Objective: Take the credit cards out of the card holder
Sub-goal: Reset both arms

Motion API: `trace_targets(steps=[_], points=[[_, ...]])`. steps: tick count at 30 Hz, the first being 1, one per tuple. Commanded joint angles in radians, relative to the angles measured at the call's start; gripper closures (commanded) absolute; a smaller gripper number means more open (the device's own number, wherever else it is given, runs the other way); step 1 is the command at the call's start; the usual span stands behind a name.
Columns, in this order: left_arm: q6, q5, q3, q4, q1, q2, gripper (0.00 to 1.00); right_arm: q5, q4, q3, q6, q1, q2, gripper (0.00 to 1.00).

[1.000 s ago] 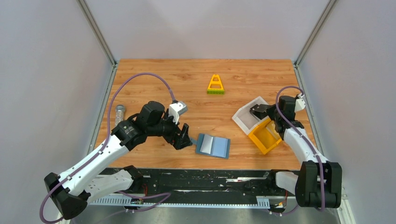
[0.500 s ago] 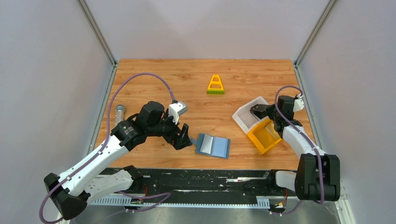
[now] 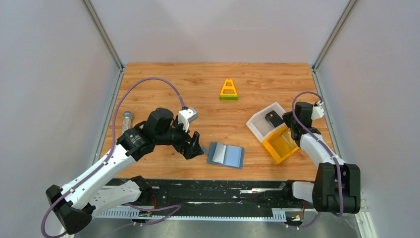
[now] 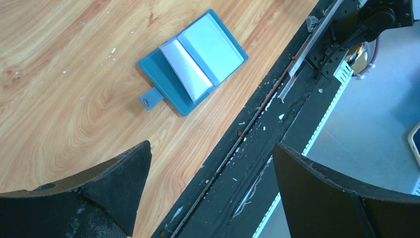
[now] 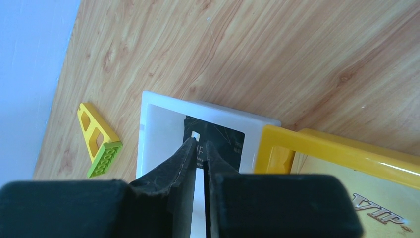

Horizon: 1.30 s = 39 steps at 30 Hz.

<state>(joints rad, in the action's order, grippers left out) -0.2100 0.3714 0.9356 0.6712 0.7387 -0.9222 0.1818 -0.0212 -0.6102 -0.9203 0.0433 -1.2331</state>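
Observation:
The card holder (image 3: 225,154) lies open and flat on the table, a slate-blue wallet with pale pocket panels and a small tab, also in the left wrist view (image 4: 193,62). My left gripper (image 3: 193,147) hovers just left of it, open and empty (image 4: 212,146). A dark grey-black credit card (image 3: 272,119) lies in the white bin (image 3: 255,128). My right gripper (image 3: 285,120) sits at that bin's right side. Its tips (image 5: 200,144) stand over the card (image 5: 228,139), parted by a thin gap with nothing between them.
A yellow bin (image 3: 277,146) leans against the white one, with a gold lettered card (image 5: 381,213) inside. A yellow and green toy block (image 3: 228,90) sits at the back. A small microphone lies by the left wall. The black table rail (image 4: 277,124) runs close in front of the wallet.
My right gripper stayed at the white bin's right side and its jaws parted slightly, leaving the dark card lying in the bin. The left arm stayed put.

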Motion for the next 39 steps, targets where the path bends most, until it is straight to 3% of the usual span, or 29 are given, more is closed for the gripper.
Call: trace_targets(steps=[1, 11, 20, 24, 29, 33, 39], points=[[0.024, -0.007, -0.003, -0.019, -0.002, 0.017, 0.0, 0.043, -0.028, -0.018, -0.013, 0.006, 0.038, 0.88], [0.021, -0.033, -0.003, -0.018, -0.002, 0.017, 0.0, 0.003, -0.123, -0.107, 0.076, 0.006, 0.105, 0.86], [-0.035, -0.063, -0.013, -0.054, -0.001, 0.022, 0.0, -0.296, -0.28, -0.212, 0.295, -0.037, 0.107, 0.83], [-0.07, -0.117, -0.029, -0.085, -0.002, 0.042, 0.0, -0.38, -0.302, -0.195, 0.37, -0.156, 0.165, 0.76], [-0.128, -0.2, -0.045, -0.127, -0.001, 0.086, 0.0, -0.311, -0.428, -0.217, 0.406, -0.362, 0.223, 0.67], [-0.178, -0.223, -0.063, -0.179, -0.002, 0.138, 0.0, -0.285, -0.498, -0.214, 0.385, -0.481, 0.303, 0.5], [-0.223, -0.269, -0.084, -0.234, -0.002, 0.214, 0.0, -0.3, -0.625, -0.243, 0.378, -0.527, 0.432, 0.07]])
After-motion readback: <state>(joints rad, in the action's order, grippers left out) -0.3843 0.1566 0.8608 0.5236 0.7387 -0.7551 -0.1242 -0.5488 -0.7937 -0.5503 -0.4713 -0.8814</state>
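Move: The right hand, empty and nearly shut, hangs just over the white tray: the black card just put there lies about 3 cm ahead of it, 3 cm left and 7 below. The blue card holder is some 25 cm left, 16 back and 8 below; the yellow tray is about 9 cm back and 1 to the right. From the left hand the card holder lies roughly 14 cm to the right, 4 ahead and 18 below. Up and clear of the white tray first, by about 6 cm after a slight draw back, the empty right hand then sweeps left and back towards the card holder, some 18 cm left, turning about 55 degrees counter-clockwise while its fingers spread wide. Late on, the left hand lifts 3 to 4 cm and eases forward, turning slightly counter-clockwise, fingers still open. ##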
